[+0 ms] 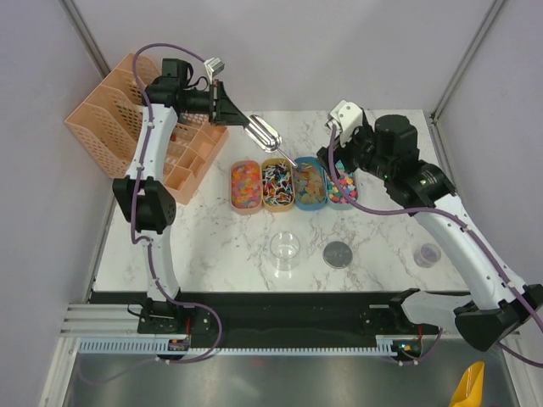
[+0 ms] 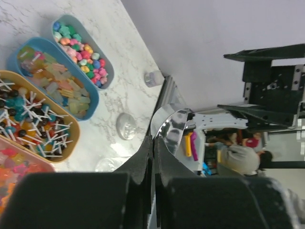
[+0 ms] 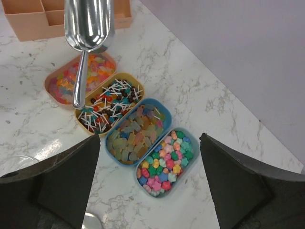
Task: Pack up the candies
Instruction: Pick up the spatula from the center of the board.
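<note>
The candies fill four oval trays in a row: gummies in an orange tray (image 1: 246, 185), lollipops in a tan tray (image 1: 275, 184), pastel jellies in a blue tray (image 1: 309, 186), and flower-shaped candies (image 3: 164, 162) in a teal tray (image 1: 341, 183). My left gripper (image 1: 231, 108) is shut on a metal scoop (image 1: 264, 132). The scoop hangs above the trays with its thin handle (image 3: 79, 76) over the lollipops. The shut fingertips (image 2: 153, 139) pinch the scoop's shiny bowl (image 2: 172, 128). My right gripper (image 3: 150, 138) hovers open above the teal and blue trays and holds nothing.
A clear round jar (image 1: 286, 251) and a grey lid (image 1: 338, 253) lie in front of the trays. A small cup (image 1: 427, 253) sits at the right. An orange organiser (image 1: 127, 110) stands at the back left.
</note>
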`<control>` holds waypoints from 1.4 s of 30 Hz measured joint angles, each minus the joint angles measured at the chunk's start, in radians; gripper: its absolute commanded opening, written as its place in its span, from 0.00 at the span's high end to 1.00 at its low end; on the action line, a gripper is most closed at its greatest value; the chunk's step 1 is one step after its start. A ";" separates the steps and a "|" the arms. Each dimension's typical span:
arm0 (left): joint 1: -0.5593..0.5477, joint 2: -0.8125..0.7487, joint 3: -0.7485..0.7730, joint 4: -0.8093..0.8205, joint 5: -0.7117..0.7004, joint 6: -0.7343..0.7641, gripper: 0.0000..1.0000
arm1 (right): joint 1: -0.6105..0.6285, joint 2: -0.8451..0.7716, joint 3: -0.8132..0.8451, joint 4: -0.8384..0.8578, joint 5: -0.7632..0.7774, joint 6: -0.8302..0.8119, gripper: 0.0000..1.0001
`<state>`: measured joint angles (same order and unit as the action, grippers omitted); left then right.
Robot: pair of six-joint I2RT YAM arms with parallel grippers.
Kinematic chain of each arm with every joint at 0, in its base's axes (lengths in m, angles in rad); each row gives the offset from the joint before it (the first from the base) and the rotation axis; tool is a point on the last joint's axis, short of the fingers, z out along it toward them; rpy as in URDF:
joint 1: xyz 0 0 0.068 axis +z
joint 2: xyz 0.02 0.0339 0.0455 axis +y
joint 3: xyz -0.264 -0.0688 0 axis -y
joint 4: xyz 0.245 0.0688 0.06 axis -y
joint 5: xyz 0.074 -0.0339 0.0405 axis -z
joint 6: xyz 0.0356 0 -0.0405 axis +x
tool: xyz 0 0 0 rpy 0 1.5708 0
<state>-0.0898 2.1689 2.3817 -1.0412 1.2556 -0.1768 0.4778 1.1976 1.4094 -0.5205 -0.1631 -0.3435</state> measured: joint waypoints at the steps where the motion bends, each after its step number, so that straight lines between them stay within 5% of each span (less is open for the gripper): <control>1: 0.002 0.000 -0.019 0.028 0.016 -0.034 0.98 | 0.013 0.014 0.006 0.006 -0.003 0.000 0.09; 22: 0.005 0.048 -0.120 0.138 0.082 -0.195 0.98 | 0.269 0.189 0.086 0.023 0.045 -0.023 0.24; 42: 0.005 0.046 -0.153 0.140 0.082 -0.200 0.98 | 0.284 0.279 0.088 0.114 0.247 -0.031 0.39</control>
<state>-0.0845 2.2150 2.2292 -0.9012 1.3380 -0.3771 0.7620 1.4769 1.4971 -0.4061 0.0841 -0.3740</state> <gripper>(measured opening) 0.033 0.617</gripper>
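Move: The spatula's handle, held out by the left gripper, lies some 12 cm to the right hand's left, about 2 cm ahead and 3 cm below it. Down on the table, roughly 21 cm below the right hand, the grey candy box is 5 cm ahead and 1 cm right, the blue jelly box 6 cm ahead and 8 cm left, the lollipop box 7 cm ahead and 17 cm left. From the left hand, the handle is about 9 cm right, 7 cm back and 3 cm lower. Leftward and some 4 cm down, the right hand sweeps about 10 cm to the spatula's handle, drawing back slightly at first and then easing forward, while its wide-open fingers narrow to roughly two-thirds around the handle without gripping it. The left hand keeps its pinch on the scoop's lip, sinks about 4 cm and rolls some 15 degrees, mostly early on. ##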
